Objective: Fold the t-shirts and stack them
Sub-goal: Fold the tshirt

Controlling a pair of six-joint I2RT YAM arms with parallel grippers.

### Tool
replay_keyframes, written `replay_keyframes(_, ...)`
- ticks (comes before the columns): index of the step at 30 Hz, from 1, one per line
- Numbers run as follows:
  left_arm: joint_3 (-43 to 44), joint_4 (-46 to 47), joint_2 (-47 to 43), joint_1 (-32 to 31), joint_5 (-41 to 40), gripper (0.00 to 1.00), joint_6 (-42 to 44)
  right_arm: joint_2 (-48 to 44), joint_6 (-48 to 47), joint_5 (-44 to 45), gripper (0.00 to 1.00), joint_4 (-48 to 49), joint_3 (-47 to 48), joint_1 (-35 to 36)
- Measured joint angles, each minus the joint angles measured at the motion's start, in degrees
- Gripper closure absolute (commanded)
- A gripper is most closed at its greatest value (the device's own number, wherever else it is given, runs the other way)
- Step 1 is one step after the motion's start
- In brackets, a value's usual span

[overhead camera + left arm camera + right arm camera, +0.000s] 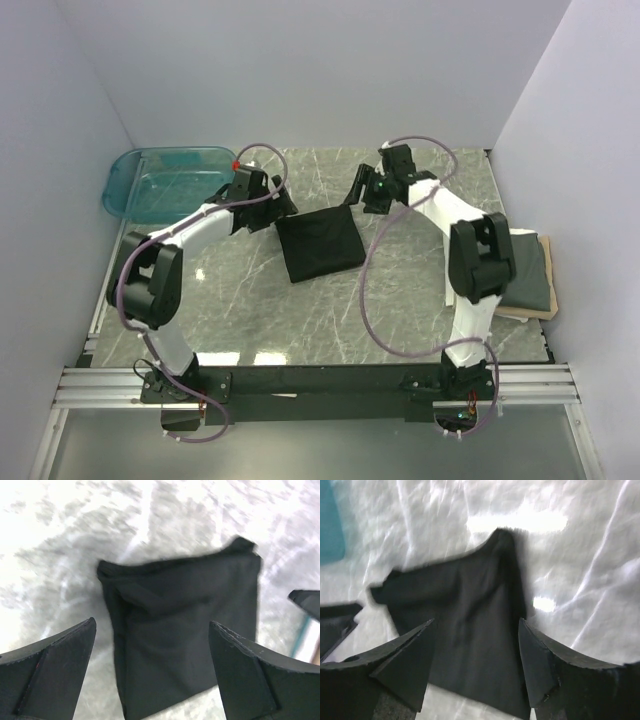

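Note:
A black t-shirt (320,246), folded into a rough square, lies flat on the marble table in the middle of the top view. My left gripper (284,206) hovers at its far left corner and my right gripper (358,190) at its far right corner. Both are open and hold nothing. In the left wrist view the black t-shirt (190,620) lies below the wide-apart fingers (55,670) of the left gripper (152,623). The right gripper (476,621) stands above the black t-shirt (470,605), one corner of which is peaked up. A dark grey t-shirt (528,268) lies folded at the right edge.
A flat tan board (546,300) lies under the dark grey shirt at the table's right edge. A clear teal tub (165,182) stands at the back left. White walls close in the left, back and right sides. The arm bases sit on the near rail.

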Motion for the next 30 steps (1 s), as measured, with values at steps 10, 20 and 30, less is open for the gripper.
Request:
replay_keyframes(10, -0.8, 5.4, -1.5, -2.7, 6.0, 0.01, 0.0, -13.0, 2.6, -10.1, 0.27, 9.7, -17.3, 2.0)
replay_keyframes(20, 4.9, 4.8, 11.9, -2.4, 5.4, 0.01, 0.0, -3.4, 2.8, -11.8, 0.27, 12.1, -17.7, 2.6)
replay_keyframes(30, 5.3, 5.5, 12.4, -2.3, 5.7, 0.01, -0.5, -1.4, 1.8, -10.0, 0.26, 10.7, -16.6, 2.7)
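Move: The folded black tshirt lies with its middle about 6 cm back and 8 cm to the right of the left hand, and roughly 10 cm back and 9 cm to the left of the right hand, some 7 cm below both. The teal bin's middle is about 23 cm left of the left hand and 6 cm farther out, 5 cm lower. From the right hand, the folded pile sits some 30 cm to the right and 16 cm back, 6 cm lower. Down onto the black tshirt come both open hands, each hopping up nearly 3 cm first: the left shifts about 5 cm right along the far edge, then sinks. The right draws back some 7 cm and a little left over the shirt's right part, tipping steeper and turning slightly counter-clockwise as it drops. Both then hold there with fingertips seemingly on the cloth, fingers still spread. ##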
